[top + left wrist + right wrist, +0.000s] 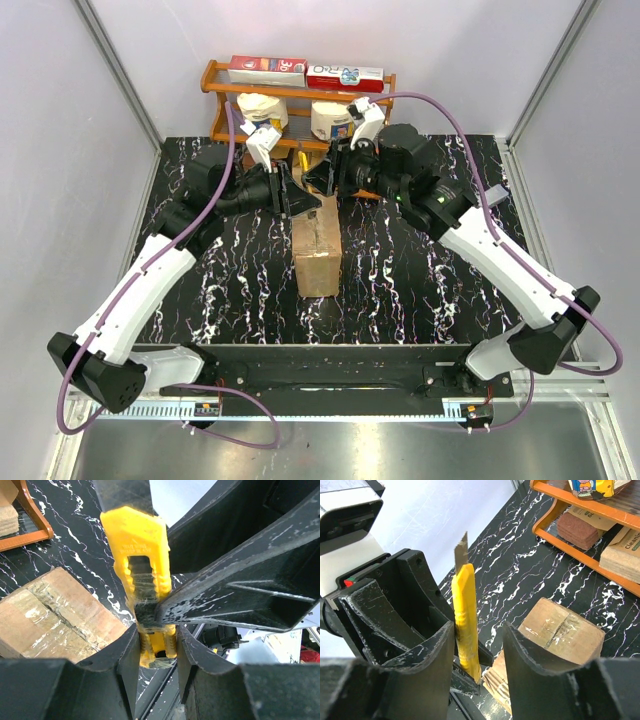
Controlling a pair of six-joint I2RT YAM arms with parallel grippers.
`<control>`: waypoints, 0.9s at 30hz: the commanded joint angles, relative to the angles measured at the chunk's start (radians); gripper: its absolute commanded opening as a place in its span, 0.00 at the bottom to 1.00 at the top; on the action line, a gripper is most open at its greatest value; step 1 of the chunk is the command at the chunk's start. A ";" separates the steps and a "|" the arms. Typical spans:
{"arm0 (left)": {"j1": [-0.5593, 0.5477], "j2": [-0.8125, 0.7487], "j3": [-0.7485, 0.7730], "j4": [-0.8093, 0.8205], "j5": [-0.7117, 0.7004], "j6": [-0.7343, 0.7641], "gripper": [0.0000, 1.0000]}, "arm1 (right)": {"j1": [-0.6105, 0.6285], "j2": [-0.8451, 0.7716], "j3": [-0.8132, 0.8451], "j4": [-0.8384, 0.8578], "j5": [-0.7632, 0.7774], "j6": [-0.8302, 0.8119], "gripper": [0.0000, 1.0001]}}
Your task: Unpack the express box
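The express box (318, 255), a brown taped carton, stands at the middle of the black marbled table; its taped top also shows in the wrist views (50, 615) (565, 630). Above its far end both arms meet. My left gripper (295, 195) (157, 635) is shut on the handle end of a yellow utility knife (142, 565) (465, 615), whose blade is extended. My right gripper (325, 180) (477, 630) stands open around the same knife: one finger (430, 665) touches the handle, and the other finger (535, 670) is clear of it.
An orange wooden rack (300, 95) (580, 525) stands against the back wall just behind the grippers, holding red cartons on top and white cups below. White walls close in the sides. The arm bases sit at the near edge.
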 commanded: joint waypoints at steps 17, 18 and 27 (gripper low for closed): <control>-0.009 -0.026 0.049 0.022 0.032 0.019 0.39 | 0.048 0.017 -0.004 0.038 0.085 -0.029 0.00; -0.009 -0.031 0.054 0.013 0.029 0.026 0.48 | 0.048 0.013 -0.006 0.036 0.089 -0.032 0.00; 0.051 -0.117 0.151 -0.069 0.070 0.132 0.93 | 0.041 -0.046 0.011 -0.016 -0.065 -0.109 0.00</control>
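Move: The utility knife stands blade up between the two grippers: the left hand still grips its lower end, with the knife's middle about 4 cm ahead of and 4 cm above that hand. From the right hand's half-open fingers, the knife's middle lies some 2 cm to the left at the same height. The express box stands on end below, its middle about 5 cm ahead of the left hand and 25 cm lower; the wooden shelf stands roughly 35 cm ahead of the left hand, 3 cm to its left and 20 cm lower. Leftward and slightly down, nearly 2 cm, the right hand slips over the knife handle and pinches it just above the left hand's grip, while the left arm holds nearly still. Then the left fingers open wide and let go, and that hand starts away upward, about 2 cm with a little back and left; the right keeps its grip and eases about 1 cm back to the right. ##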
